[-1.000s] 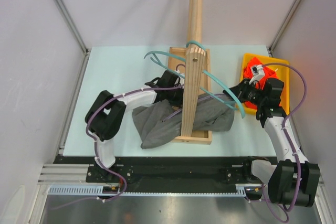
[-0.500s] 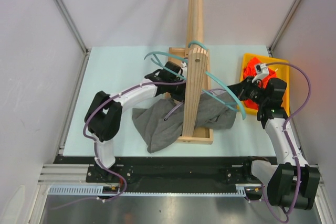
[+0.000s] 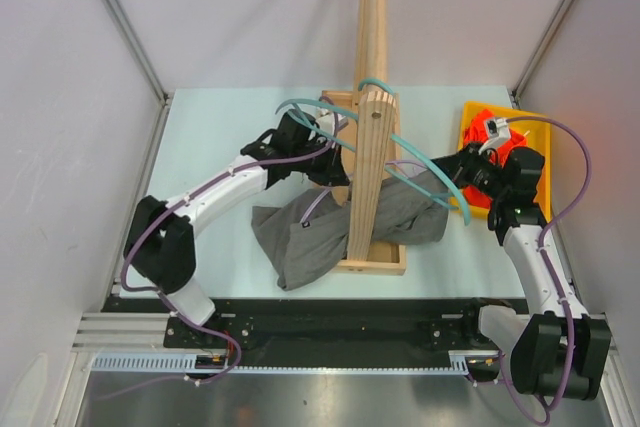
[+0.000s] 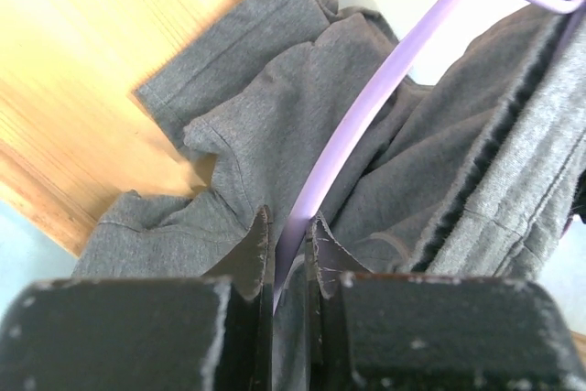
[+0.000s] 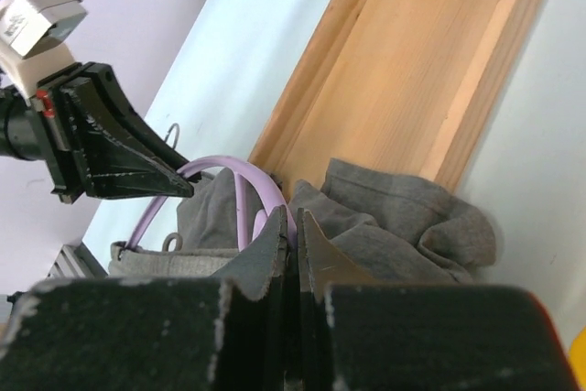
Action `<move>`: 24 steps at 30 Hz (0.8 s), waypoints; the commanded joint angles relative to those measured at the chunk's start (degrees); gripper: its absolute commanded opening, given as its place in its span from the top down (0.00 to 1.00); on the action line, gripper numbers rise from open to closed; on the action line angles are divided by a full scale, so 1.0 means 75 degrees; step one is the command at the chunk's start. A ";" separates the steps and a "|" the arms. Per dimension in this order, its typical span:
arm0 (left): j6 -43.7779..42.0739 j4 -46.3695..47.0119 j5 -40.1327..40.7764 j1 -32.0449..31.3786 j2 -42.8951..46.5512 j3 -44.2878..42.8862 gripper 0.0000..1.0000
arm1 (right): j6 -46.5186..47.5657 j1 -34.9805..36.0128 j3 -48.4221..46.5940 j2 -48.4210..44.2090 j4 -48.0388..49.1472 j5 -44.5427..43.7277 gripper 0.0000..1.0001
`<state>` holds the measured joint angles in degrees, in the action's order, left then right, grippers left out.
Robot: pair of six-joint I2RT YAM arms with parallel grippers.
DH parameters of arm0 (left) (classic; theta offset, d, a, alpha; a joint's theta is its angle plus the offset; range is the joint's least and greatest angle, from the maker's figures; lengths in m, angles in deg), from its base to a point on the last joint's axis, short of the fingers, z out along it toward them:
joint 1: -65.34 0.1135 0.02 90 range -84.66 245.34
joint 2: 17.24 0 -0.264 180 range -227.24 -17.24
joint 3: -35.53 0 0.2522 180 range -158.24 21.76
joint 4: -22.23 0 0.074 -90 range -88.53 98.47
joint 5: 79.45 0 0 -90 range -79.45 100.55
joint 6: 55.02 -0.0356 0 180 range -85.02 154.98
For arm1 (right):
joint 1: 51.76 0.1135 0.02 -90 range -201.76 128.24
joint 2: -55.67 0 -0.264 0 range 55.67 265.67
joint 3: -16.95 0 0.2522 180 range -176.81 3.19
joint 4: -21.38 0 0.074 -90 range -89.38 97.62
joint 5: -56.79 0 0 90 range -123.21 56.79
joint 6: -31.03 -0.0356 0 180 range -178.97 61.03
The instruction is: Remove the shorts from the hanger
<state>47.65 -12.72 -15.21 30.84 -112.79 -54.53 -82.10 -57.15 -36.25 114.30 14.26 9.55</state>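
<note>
The dark grey shorts (image 3: pixel 320 242) lie crumpled over the base of the wooden stand (image 3: pixel 380 262), still threaded on a purple hanger (image 3: pixel 318 202). My left gripper (image 3: pixel 335 175) is shut on the hanger's bar (image 4: pixel 385 89), with grey fabric (image 4: pixel 265 125) all around the fingers. My right gripper (image 3: pixel 447 172) is shut on a fold of the shorts (image 5: pixel 394 226). The left gripper (image 5: pixel 180 188) shows across from it. The orange-red shorts (image 3: pixel 487 127) lie in a yellow bin (image 3: pixel 535 127).
The stand's tall wooden post (image 3: pixel 368 97) rises between the two arms. Teal hangers (image 3: pixel 420 162) hang from it and curve out to both sides. The bin sits at the table's right edge. White walls close in the table on left, right and back.
My left gripper has closed on the purple hanger and its arm has stretched out to the left. The grey shorts have shifted a little. The right gripper has stayed shut.
</note>
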 commanded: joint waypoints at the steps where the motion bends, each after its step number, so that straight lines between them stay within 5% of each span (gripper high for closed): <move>1: 0.1124 0.0975 0.2131 0.0921 0.0985 0.0117 1.00 | -0.0138 -0.0336 -0.0026 -0.0212 -0.0837 -0.0451 1.00; 10: 0.0959 0.0997 0.4277 0.0932 0.1829 0.0820 1.00 | -0.0897 -0.0653 0.0102 -0.0657 -0.1158 -0.1578 1.00; 17: 0.1603 0.1045 0.4254 0.1048 0.1550 0.0564 1.00 | -0.1263 0.0048 0.0313 -0.0178 -0.0100 -0.0220 1.00; 24: 0.3792 0.2038 0.3110 0.2044 0.1583 0.1007 1.00 | -0.1789 0.1466 0.0313 0.0772 0.1294 0.2182 1.00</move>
<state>63.23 -6.18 12.96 41.55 -102.36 -47.53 -91.83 -50.87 -33.76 117.84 15.09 13.75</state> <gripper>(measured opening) 0.094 0.052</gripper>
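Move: The left fingers pinch the purple hanger above the grey shorts, whose heap lies about 4 cm back, 2 cm right and 13 cm below them. The wooden tray's middle is some 5 cm ahead and 4 cm right of the left fingers, 15 cm down. From the right hand, still gripping the waistband end, the grey heap's middle is roughly 18 cm left, 7 cm back and 18 cm lower; the yellow bin is 16 cm right and 6 cm ahead. Keeping its pinch on the purple hanger, the left hand draws it out of the waistband, rising slightly and then sweeping about 13 cm left and 9 cm forward, away from the shorts and tray, turning some 40 degrees counter-clockwise. The right hand keeps hold of the shorts, shifts about 4 cm right and down, then swings back left past its start and slightly back. ##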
